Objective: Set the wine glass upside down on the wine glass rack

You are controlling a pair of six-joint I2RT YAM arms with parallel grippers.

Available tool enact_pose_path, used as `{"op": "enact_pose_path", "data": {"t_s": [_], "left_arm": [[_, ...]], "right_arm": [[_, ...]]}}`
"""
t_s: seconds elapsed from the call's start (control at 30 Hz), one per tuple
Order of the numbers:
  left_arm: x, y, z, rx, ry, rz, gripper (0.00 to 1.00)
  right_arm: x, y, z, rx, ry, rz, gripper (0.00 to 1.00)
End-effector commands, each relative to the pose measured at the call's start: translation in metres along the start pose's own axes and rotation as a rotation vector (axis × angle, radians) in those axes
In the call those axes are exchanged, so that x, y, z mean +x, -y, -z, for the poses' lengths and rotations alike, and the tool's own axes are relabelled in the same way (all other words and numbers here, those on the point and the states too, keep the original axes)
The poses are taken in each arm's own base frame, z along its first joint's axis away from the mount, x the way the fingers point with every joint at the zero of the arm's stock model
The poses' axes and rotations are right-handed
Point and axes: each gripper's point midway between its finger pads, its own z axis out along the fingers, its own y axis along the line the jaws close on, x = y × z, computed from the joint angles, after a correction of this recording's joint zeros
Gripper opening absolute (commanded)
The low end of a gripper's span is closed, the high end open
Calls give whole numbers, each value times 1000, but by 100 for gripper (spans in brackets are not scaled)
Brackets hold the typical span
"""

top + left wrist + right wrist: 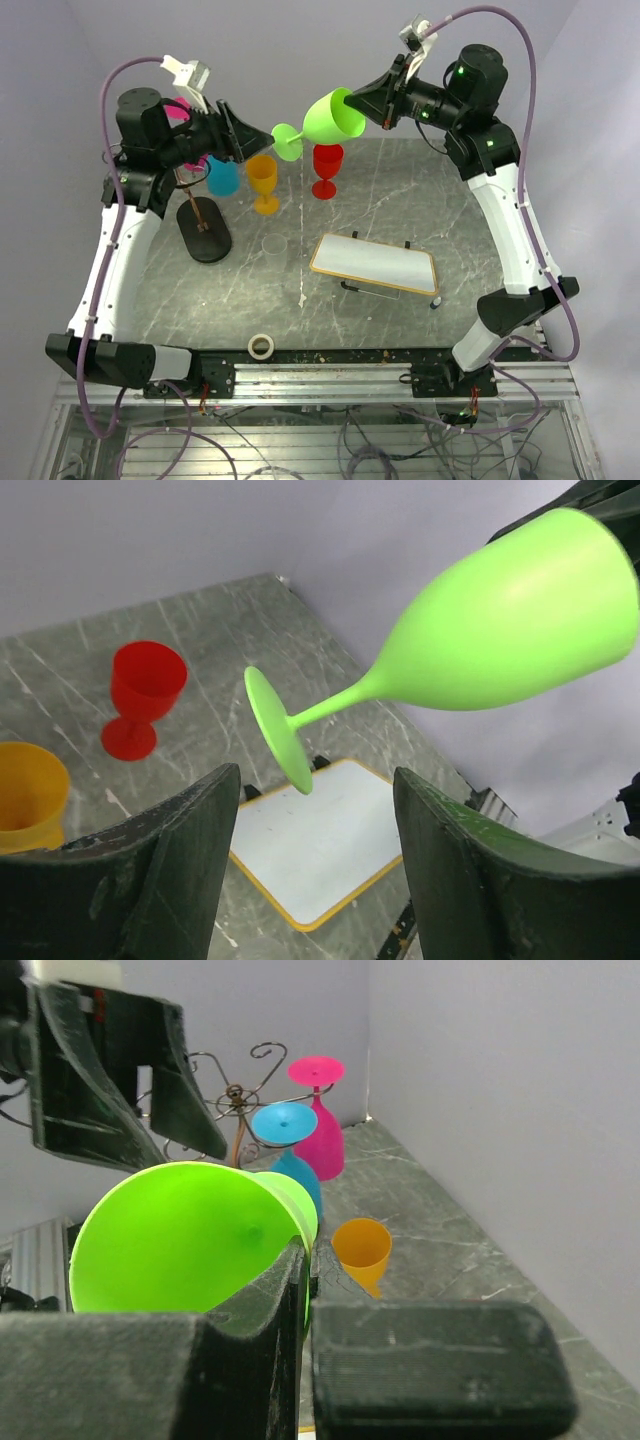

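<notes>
The green wine glass [335, 118] hangs tilted in the air over the back of the table, its bowl toward the right. My right gripper [367, 101] is shut on its rim [312, 1250], one finger inside the bowl [180, 1240]. Its round foot [278, 730] points at my left gripper [315, 810], which is open; the foot's lower edge sits just in front of the two fingertips, touching neither. The wine glass rack [205, 238] stands at the back left, its scroll arms [235, 1095] carrying a pink glass [322, 1125] and a blue glass [285, 1130] upside down.
An orange glass [263, 182] and a red glass [327, 168] stand upright on the table below the green one. A yellow-framed white board [375, 263] lies mid-table, with a small clear cup [274, 245] to its left and a tape roll [262, 346] at the front edge.
</notes>
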Motion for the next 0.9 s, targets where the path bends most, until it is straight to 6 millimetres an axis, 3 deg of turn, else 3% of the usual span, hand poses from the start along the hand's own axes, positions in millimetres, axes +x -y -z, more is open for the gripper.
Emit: {"op": "enact_pose_path", "data": {"t_s": [0.0, 0.43, 0.73, 0.87], "left_arm": [[8, 0, -13, 16, -11, 71, 71], [33, -3, -31, 47, -72, 184, 48], [37, -2, -32, 55, -77, 214, 35], [36, 0, -31, 62, -75, 214, 18]], "right_arm": [[-21, -15, 3, -56, 59, 20, 0], [-14, -16, 5, -59, 51, 20, 0], [-16, -22, 7, -79, 58, 6, 0], [-14, -23, 7, -84, 57, 4, 0]]}}
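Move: The green wine glass hangs tilted from the right fingers, which pinch the bowl by its rim; its foot lies about 12 cm left of that hand, 3 cm back and 8 cm below. From the open left hand the foot is about 5 cm right, 2 cm ahead and 3 cm down. Far below the left hand stand the orange glass, some 14 cm ahead and 3 cm left, and the red one, 18 cm ahead and 11 cm right. The green glass's foot is the left hand's mark: the hand sinks about 4 cm while easing some 3 cm right towards it, rolling a little over 10 degrees, and its wide-open fingers close most of the way with the foot's edge between their tips, pinching it by the end. The right hand keeps its grip on the rim and holds the glass nearly still. ##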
